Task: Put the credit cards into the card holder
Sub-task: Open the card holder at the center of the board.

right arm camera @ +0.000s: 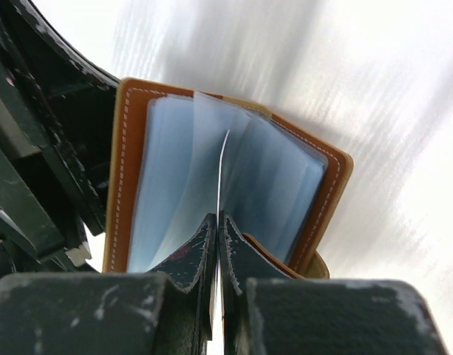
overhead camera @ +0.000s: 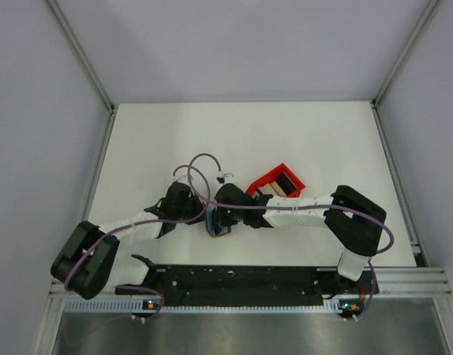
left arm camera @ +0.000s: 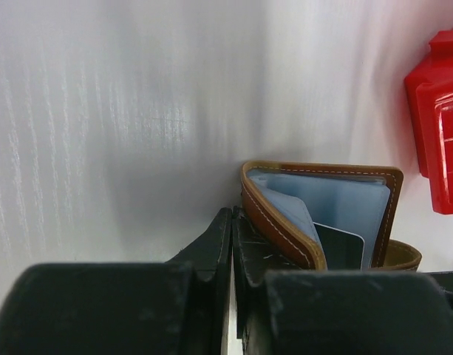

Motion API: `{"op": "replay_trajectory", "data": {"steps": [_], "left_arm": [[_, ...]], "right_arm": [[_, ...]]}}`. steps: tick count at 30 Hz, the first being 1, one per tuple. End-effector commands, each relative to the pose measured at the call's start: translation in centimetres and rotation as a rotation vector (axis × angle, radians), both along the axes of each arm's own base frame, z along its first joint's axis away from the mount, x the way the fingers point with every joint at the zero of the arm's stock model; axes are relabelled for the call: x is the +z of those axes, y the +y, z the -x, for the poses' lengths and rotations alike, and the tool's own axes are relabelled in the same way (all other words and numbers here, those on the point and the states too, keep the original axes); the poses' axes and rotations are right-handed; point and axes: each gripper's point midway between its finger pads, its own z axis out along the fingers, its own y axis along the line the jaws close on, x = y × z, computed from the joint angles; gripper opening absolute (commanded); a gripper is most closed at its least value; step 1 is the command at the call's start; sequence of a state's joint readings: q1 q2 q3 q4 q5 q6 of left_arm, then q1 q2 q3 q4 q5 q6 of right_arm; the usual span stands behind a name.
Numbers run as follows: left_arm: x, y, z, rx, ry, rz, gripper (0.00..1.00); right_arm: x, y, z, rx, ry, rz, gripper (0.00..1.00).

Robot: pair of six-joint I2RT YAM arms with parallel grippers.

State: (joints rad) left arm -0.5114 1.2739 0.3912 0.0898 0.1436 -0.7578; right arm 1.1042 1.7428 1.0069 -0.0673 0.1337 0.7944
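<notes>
The brown card holder [overhead camera: 218, 227] stands open on the white table between both arms, its pale blue-grey pockets fanned out [right arm camera: 174, 177]. My right gripper [right arm camera: 218, 217] is shut on a thin credit card [right arm camera: 223, 159], seen edge-on, reaching down between the pockets. In the left wrist view a dark, pale-edged credit card [left arm camera: 341, 248] sits inside the card holder [left arm camera: 281, 222]. My left gripper [left arm camera: 233, 218] is shut with nothing visible between its fingers, its right finger against the outside of the holder's cover. More credit cards [overhead camera: 281, 186], tan and dark, lie in a red bin.
The red plastic bin [overhead camera: 273, 176] sits just behind and right of the card holder, close to the right forearm; it also shows at the left wrist view's right edge as the red bin [left arm camera: 437, 126]. Grey walls enclose the table on three sides.
</notes>
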Motion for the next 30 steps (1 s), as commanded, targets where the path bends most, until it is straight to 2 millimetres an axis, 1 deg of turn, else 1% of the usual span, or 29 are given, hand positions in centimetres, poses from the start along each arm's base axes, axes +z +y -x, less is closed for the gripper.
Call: {"op": "replay_trajectory", "data": {"steps": [1, 3, 6, 8, 10, 11, 12, 14, 15, 17, 20, 23, 27, 30], "left_arm": [[-0.9, 1.0, 0.3, 0.012, 0.027, -0.069, 0.07], [-1.0, 0.9, 0.2, 0.009, 0.026, -0.067, 0.11], [-1.3, 1.1, 0.1, 0.016, 0.036, -0.078, 0.16], [-1.3, 1.3, 0.0, 0.025, 0.035, -0.09, 0.23], [-1.5, 2.2, 0.2, 0.045, 0.052, -0.133, 0.34], [-1.4, 2.6, 0.2, 0.055, 0.05, -0.15, 0.38], [-1.3, 3.1, 0.3, 0.067, 0.054, -0.162, 0.42], [-0.7, 3.5, 0.3, 0.088, 0.044, -0.158, 0.55], [-0.4, 3.7, 0.3, 0.096, 0.039, -0.153, 0.59], [0.2, 4.2, 0.2, 0.113, 0.029, -0.148, 0.63], [0.8, 4.6, 0.3, 0.136, 0.016, -0.13, 0.63], [1.5, 4.3, 0.9, 0.145, -0.005, -0.074, 0.64], [3.3, 4.3, 1.1, 0.161, -0.062, -0.014, 0.65], [4.8, 3.9, 1.0, 0.161, -0.109, 0.037, 0.68]], "right_arm": [[-0.1, 1.3, -0.2, -0.004, -0.007, 0.024, 0.0], [0.5, 1.7, -0.2, 0.001, -0.041, 0.036, 0.0], [1.8, 3.2, 0.3, 0.039, -0.074, 0.009, 0.0], [2.1, 3.7, 0.4, 0.047, -0.098, 0.024, 0.0], [1.6, 3.4, 0.2, 0.032, -0.118, 0.087, 0.0], [0.9, 3.1, 0.2, 0.026, -0.108, 0.118, 0.0], [0.6, 3.1, 0.2, 0.025, -0.104, 0.133, 0.0], [-0.1, 2.7, 0.0, 0.008, -0.099, 0.162, 0.0], [-0.4, 2.5, 0.0, -0.001, -0.098, 0.176, 0.0], [-0.6, 2.4, -0.2, -0.008, -0.1, 0.188, 0.0], [-0.9, 2.5, -0.2, -0.009, -0.095, 0.199, 0.0], [-0.6, 2.7, -0.2, -0.007, -0.096, 0.193, 0.0], [-0.2, 2.8, -0.3, -0.002, -0.101, 0.185, 0.0], [-0.2, 2.8, -0.2, 0.0, -0.102, 0.184, 0.0]]}}
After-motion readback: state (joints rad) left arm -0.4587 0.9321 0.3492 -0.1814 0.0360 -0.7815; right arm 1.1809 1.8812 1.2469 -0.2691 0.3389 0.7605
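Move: The card holder lies half open, its middle about 4 cm back and 4 cm right of the left hand, roughly level with it; its raised left cover stands right beside those shut fingers. The right hand, already pinching a clear sleeve, has the holder's middle 2 cm back of it and some 3 cm below. The red card rack stands about 10 cm ahead and 17 cm to the right of the right hand. The card holder's clear sleeve stays pinched in the right fingers and is drawn about 2 cm left and 1 cm forward, towards the left cover, the wrist rolling some 10 degrees. Beside that cover the left fingers spread wide; the left hand first edges forward, then swings about 4 cm left and back, away from the holder, rising near the end. ##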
